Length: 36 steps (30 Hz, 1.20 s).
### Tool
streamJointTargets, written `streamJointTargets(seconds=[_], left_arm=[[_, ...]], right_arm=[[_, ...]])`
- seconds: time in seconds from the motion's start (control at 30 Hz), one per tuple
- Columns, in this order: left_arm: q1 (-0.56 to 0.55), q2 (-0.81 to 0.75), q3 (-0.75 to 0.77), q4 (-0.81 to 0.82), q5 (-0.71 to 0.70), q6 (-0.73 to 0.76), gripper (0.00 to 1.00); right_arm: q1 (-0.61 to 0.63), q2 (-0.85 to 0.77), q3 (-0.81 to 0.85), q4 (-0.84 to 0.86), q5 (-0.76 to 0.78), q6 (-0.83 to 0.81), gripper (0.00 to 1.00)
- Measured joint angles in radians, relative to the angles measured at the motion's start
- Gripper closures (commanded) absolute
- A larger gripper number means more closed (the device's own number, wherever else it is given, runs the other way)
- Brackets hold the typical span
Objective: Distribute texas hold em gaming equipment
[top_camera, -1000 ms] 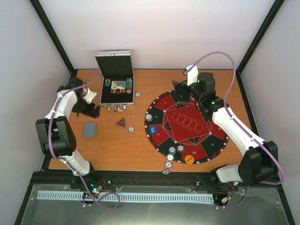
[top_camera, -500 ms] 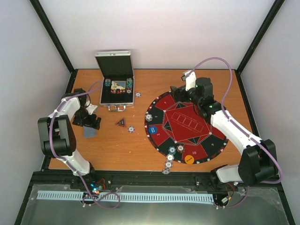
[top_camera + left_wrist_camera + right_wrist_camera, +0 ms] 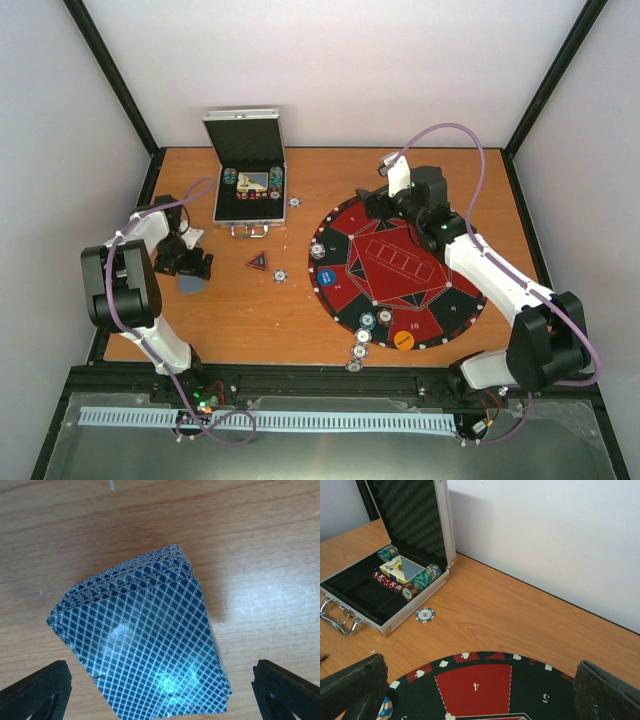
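Note:
A stack of blue-backed playing cards (image 3: 145, 640) lies flat on the wooden table, and in the top view the cards (image 3: 192, 285) peek out under my left gripper (image 3: 186, 264). The left gripper (image 3: 160, 697) is open, its fingers (image 3: 35, 690) standing wide on either side of the stack's near end without touching it. My right gripper (image 3: 383, 206) hovers open and holding nothing over the far edge of the round red-and-black mat (image 3: 455, 310), above the red sector marked 4 (image 3: 475, 685). On the mat lie poker chips (image 3: 375, 319), an orange disc (image 3: 403, 340) and a blue disc (image 3: 326, 279).
An open metal case (image 3: 247, 212) at the back left holds chip rows (image 3: 426, 575), a card box (image 3: 402, 569) and red dice (image 3: 387, 580). Loose chips (image 3: 295, 201) (image 3: 281, 274) (image 3: 357, 357) and a small dark triangle (image 3: 258, 262) lie on the table. One chip (image 3: 425, 614) lies beside the case.
My left gripper has moved from beside the case toward the near side and now stands over the card stack. The right gripper has shifted slightly left along the mat's far edge. Both stay open.

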Motion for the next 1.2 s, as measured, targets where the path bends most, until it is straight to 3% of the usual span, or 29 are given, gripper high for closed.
streamJointTargets(seconds=[0.3,1.0,1.2], left_arm=[[0.005,0.027,-0.064,0.042,-0.022,-0.001,0.01],[0.005,0.032,-0.09,0.109,-0.033,0.022,0.35],[0.006,0.015,-0.095,0.116,-0.024,0.047,0.36]], right_arm=[[0.011,0.006,0.001,-0.002,-0.011,-0.018,0.0],[0.018,0.013,0.009,-0.002,-0.016,-0.041,0.0],[0.018,0.013,0.013,-0.002,-0.013,-0.041,0.0]])
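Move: The deck of cards lies almost under my open left hand, about 3 cm below it, roughly 1 cm back and 1 cm left. From that hand, the triangular marker is some 17 cm right and 3 cm ahead, the loose chip some 22 cm right and level with it, and the chip case about 15 cm right and 20 cm ahead. From my right hand the deck is roughly 54 cm left, 14 cm back and 25 cm down. I sink my left hand about 3 cm around the deck, drawing it back some 1.5 cm early on and then easing it forward by about half of that. Once low, I close the fingers by about a third, until they come up against the deck's two long sides and pinch it, still pointing straight down. ##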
